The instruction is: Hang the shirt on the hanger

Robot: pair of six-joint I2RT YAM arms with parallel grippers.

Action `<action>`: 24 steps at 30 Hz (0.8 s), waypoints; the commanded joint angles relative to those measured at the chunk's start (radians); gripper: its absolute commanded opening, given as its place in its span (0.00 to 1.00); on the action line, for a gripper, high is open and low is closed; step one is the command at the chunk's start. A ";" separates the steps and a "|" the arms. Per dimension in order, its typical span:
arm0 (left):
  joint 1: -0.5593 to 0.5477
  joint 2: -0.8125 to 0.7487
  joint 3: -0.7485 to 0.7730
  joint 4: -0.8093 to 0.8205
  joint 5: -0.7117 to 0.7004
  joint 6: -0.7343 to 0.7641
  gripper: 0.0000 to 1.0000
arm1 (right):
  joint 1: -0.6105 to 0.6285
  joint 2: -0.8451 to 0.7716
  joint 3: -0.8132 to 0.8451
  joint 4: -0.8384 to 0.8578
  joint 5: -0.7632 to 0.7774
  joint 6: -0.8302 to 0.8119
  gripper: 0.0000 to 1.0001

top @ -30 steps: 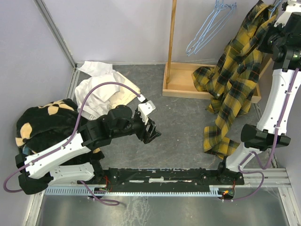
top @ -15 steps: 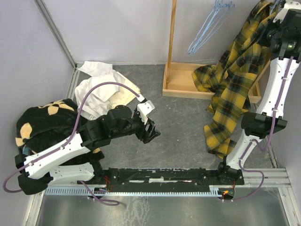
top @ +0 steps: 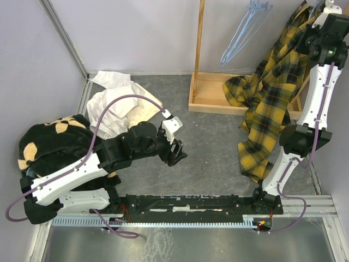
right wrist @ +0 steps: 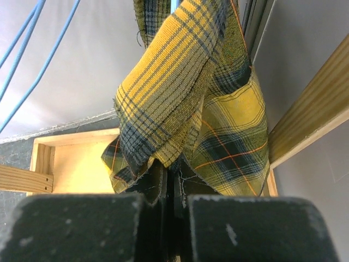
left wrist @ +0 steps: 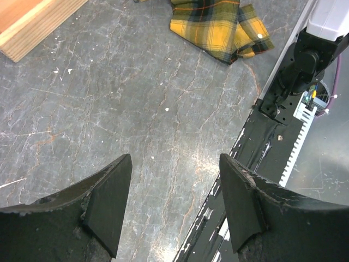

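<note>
The yellow and black plaid shirt [top: 267,93] hangs at the far right from my right gripper [top: 315,22], which is raised high beside the wooden stand. Its lower end trails down onto the table. In the right wrist view the right gripper [right wrist: 174,176] is shut on a bunched fold of the shirt [right wrist: 180,82]. The light-blue wire hanger [top: 244,30] hangs from the stand, left of the held shirt and apart from it, and its wires [right wrist: 30,38] show at the upper left. My left gripper [top: 175,154] hovers open and empty over the table's middle [left wrist: 174,158]; the shirt's tail [left wrist: 218,24] lies beyond it.
A wooden stand has an upright post [top: 200,43] and a shallow tray base [top: 210,95] at the back. A white garment [top: 117,106] and a black fleece with tan patches [top: 52,142] lie at the left. The arms' black rail [top: 191,204] runs along the near edge.
My right arm has drawn the shirt's top lower and to the side. The hanger has swung a little. The left arm has barely shifted.
</note>
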 commanded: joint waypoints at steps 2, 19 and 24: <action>-0.005 0.024 0.021 0.033 0.005 -0.013 0.71 | -0.004 -0.064 -0.131 0.008 -0.028 -0.009 0.09; -0.004 0.119 -0.004 0.159 -0.021 -0.021 0.72 | -0.005 -0.695 -0.632 0.130 0.121 0.105 0.94; -0.003 0.218 0.054 0.173 -0.032 -0.068 0.75 | 0.002 -0.898 -0.874 0.100 0.145 0.215 0.98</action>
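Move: The right fingers are already shut on the shirt's hanger, in the cloth below the hook. The bunch of blue hangers hangs about 20 cm to this hand's left and some 5 cm ahead; the right post stands roughly 8 cm right and 5 cm ahead, the wooden tray about 14 cm left, 2 cm ahead and 38 cm below. From the empty left gripper, the shirt's hanger is some 36 cm ahead, 42 cm right and 12 cm higher. Open the right gripper wide to let go of the shirt's hanger, dipping about 4 cm as the fingers part. Then pull back fast towards the base, some 19 cm in all and a little left, rising clear and tilting the fingers up about 10 degrees. Ease the open, empty left gripper down and right about 5 cm, slightly forward. ##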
